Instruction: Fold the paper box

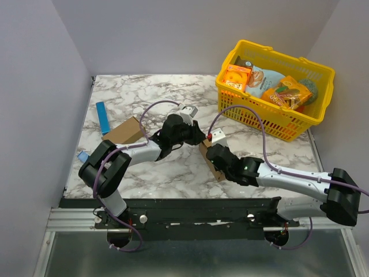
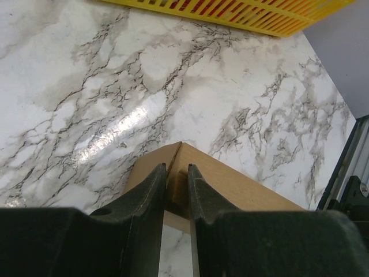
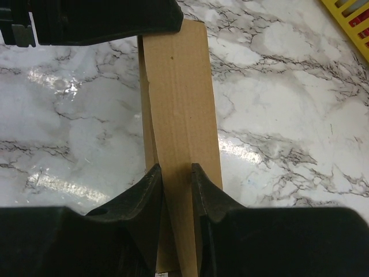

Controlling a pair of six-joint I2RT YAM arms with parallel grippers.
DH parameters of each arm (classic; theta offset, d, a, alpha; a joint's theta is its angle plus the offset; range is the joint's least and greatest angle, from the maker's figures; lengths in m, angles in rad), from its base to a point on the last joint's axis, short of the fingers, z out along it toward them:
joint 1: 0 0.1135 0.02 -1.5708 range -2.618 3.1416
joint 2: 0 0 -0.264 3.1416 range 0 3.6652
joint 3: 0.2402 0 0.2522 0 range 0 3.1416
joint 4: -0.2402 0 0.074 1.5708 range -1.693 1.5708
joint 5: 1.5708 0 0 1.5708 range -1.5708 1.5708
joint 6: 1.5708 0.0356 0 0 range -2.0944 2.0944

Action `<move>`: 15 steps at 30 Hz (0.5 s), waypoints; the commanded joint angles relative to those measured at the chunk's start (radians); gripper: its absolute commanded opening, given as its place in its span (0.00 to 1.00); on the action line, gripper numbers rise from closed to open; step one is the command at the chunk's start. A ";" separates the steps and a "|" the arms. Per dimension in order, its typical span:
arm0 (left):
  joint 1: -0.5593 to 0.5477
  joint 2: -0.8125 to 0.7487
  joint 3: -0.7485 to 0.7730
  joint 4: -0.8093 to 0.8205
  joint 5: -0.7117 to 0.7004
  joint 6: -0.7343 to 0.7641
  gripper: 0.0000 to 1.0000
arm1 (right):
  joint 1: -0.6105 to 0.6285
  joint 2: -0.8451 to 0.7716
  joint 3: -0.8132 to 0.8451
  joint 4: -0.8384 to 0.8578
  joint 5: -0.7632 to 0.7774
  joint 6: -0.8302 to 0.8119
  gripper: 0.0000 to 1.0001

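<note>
The paper box (image 1: 215, 171) is a small plain brown carton held above the marble table between my two arms at centre. My left gripper (image 1: 198, 140) is at its far end; in the left wrist view its fingers (image 2: 151, 190) are shut on a cardboard flap at the box's (image 2: 230, 182) corner. My right gripper (image 1: 212, 154) holds the near end; in the right wrist view its fingers (image 3: 151, 190) pinch a long panel of the box (image 3: 181, 86), which runs away towards the left gripper's dark body (image 3: 104, 20).
A second brown carton (image 1: 124, 131) lies at the left beside a blue strip (image 1: 103, 117). A yellow basket (image 1: 265, 118) with orange snack boxes (image 1: 236, 77) stands at the back right, and its wall (image 2: 242, 11) shows in the left wrist view.
</note>
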 commanded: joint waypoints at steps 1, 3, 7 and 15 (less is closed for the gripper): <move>0.003 0.031 -0.059 -0.142 -0.102 0.074 0.27 | 0.005 0.044 0.000 -0.065 -0.007 0.063 0.34; 0.003 0.030 -0.069 -0.142 -0.122 0.078 0.27 | 0.005 0.046 0.003 -0.068 -0.012 0.065 0.36; 0.003 0.033 -0.090 -0.130 -0.134 0.087 0.24 | 0.003 0.047 0.025 -0.076 -0.013 0.068 0.42; -0.003 0.021 -0.085 -0.123 -0.110 0.128 0.24 | 0.012 -0.037 0.118 -0.171 -0.076 0.050 0.74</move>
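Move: The paper box stands on edge between the hands, its middle about 6 cm back and 4 cm to the right of the left hand and some 3 cm lower. From the right hand, already on its nearer half, that middle is about 2 cm ahead, 1 cm left and 3 cm down. The yellow basket's middle is roughly 26 cm ahead and 25 cm right of the right hand. The small carton is about 32 cm left and 2 cm ahead of the left hand. The right hand lets its pinch on the narrow upper side of the box go, spreading its fingers from about a third open to some 70 percent while staying almost in place, with barely half a centimetre of drawing back at the end. The left hand keeps its hold on the box's far end, its fingers closing only a touch, stays within half a centimetre and tilts by roughly 5 degrees. ##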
